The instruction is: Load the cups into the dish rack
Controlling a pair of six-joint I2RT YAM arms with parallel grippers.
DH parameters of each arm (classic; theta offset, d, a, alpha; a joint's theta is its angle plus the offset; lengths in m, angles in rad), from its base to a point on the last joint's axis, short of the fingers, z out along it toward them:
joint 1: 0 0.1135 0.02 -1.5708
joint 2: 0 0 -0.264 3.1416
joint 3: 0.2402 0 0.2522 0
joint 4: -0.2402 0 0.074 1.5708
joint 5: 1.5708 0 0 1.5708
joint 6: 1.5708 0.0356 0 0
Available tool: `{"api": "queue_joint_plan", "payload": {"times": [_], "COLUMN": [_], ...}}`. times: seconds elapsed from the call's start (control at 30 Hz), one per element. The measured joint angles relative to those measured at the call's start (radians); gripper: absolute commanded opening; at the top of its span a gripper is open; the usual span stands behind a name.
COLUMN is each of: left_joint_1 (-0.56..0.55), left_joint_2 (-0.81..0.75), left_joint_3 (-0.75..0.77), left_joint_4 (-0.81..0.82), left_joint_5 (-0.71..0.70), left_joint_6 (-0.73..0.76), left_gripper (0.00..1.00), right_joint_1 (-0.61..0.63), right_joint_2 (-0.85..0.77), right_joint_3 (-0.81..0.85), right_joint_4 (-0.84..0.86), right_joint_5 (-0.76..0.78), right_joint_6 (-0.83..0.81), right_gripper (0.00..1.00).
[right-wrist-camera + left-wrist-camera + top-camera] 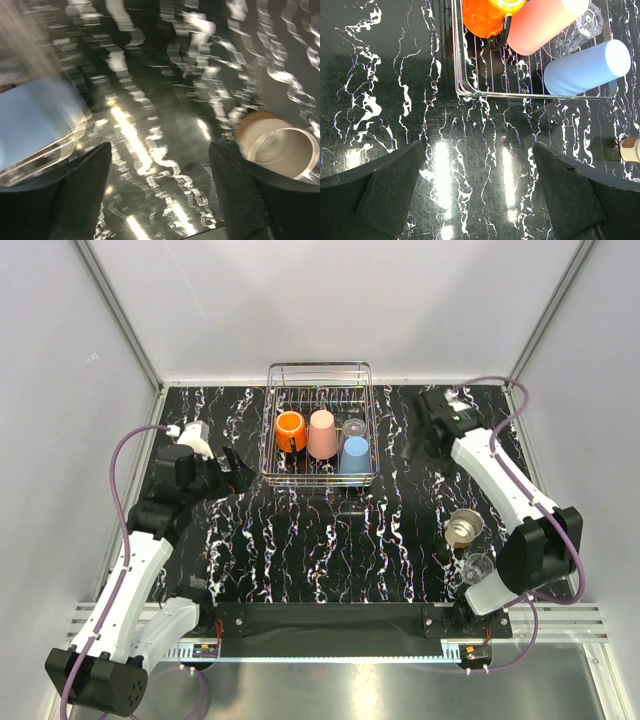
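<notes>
The dish rack [273, 455] stands at the back centre. It holds an orange mug [290, 430], a salmon-pink tumbler [322, 433], a light blue cup [355, 453] and a clear glass [354, 427]. A beige metallic cup [463, 528] and a second clear glass [477, 566] stand on the table at the right. My left gripper [232, 466] is open and empty just left of the rack [462, 75]; its view shows the mug [485, 15], tumbler [545, 25] and blue cup [585, 67]. My right gripper [420, 445] is open and empty right of the rack; its blurred view shows the blue cup [35, 120] and beige cup [280, 145].
The table is a black marbled surface [320, 540] with white walls and metal posts around it. The right arm's elbow [545, 540] sits close beside the beige cup and the loose clear glass.
</notes>
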Motion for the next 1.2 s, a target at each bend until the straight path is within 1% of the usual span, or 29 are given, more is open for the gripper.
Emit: {"api": "queue_joint_plan", "payload": {"times": [0.07,0.1,0.17,0.2,0.33,0.5,0.73,0.87,0.93,1.0,1.07,1.1,1.17,1.2], "left_joint_1": [0.003,0.005,0.008,0.009,0.014,0.018,0.021,0.023,0.024,0.024,0.024,0.024,0.024,0.024], "left_joint_2": [0.000,0.000,0.000,0.000,0.000,0.000,0.000,0.000,0.000,0.000,0.000,0.000,0.001,0.001], "left_joint_3": [-0.002,-0.003,-0.003,-0.003,-0.003,-0.003,-0.004,-0.004,-0.004,-0.004,-0.004,-0.004,-0.004,-0.004], "left_joint_4": [0.002,0.003,0.003,0.003,0.010,0.018,0.021,0.021,0.022,0.022,0.022,0.022,0.023,0.023], "left_joint_5": [0.004,0.007,0.014,0.016,0.024,0.034,0.046,0.048,0.048,0.048,0.048,0.049,0.050,0.051], "left_joint_6": [0.000,0.000,0.000,0.000,0.000,0.000,0.000,0.000,0.000,0.000,0.000,0.000,0.000,0.000], "left_gripper": [0.98,0.97,0.97,0.97,0.97,0.97,0.96,0.96,0.96,0.96,0.96,0.96,0.96,0.96], "right_joint_1": [-0.066,-0.093,-0.126,-0.134,-0.156,-0.198,-0.214,-0.230,-0.239,-0.248,-0.256,-0.258,-0.260,-0.260], "right_joint_2": [-0.032,-0.047,-0.077,-0.092,-0.129,-0.132,-0.137,-0.173,-0.190,-0.195,-0.195,-0.195,-0.195,-0.195], "right_joint_3": [-0.091,-0.131,-0.197,-0.223,-0.284,-0.349,-0.439,-0.506,-0.528,-0.540,-0.549,-0.554,-0.564,-0.568], "right_joint_4": [0.023,0.033,0.047,0.051,0.068,0.061,0.052,0.070,0.074,0.084,0.098,0.103,0.118,0.124], "right_joint_5": [-0.001,-0.002,-0.002,-0.002,0.002,0.032,0.071,0.071,0.071,0.071,0.071,0.070,0.069,0.069], "right_joint_6": [0.022,0.029,0.044,0.051,0.089,0.161,0.266,0.294,0.304,0.309,0.312,0.312,0.313,0.314], "right_gripper": [0.79,0.74,0.68,0.64,0.62,0.61,0.57,0.54,0.50,0.40,0.36,0.31,0.26,0.22]}}
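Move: The beige cup on the table is what the right hand goes for, about 12 cm back, 12 cm to its right and some 14 cm below it. The clear glass stands just behind the cup, roughly 20 cm back and 15 cm right of the hand. The blue cup in the rack is about 4 cm ahead and 14 cm left, 8 cm below. From the left hand the beige cup lies some 49 cm right, 7 cm back and 17 cm lower. Sweeping right, back and down from beside the rack, roughly 10 cm each way, the right hand comes in on the beige cup, the early part fastest and mostly sideways. The wrist turns clockwise some 30 degrees as the fingers narrow; over the cup's forward-left rim the hand nearly stops and they close further, one finger either side of the wall, still some way apart. ##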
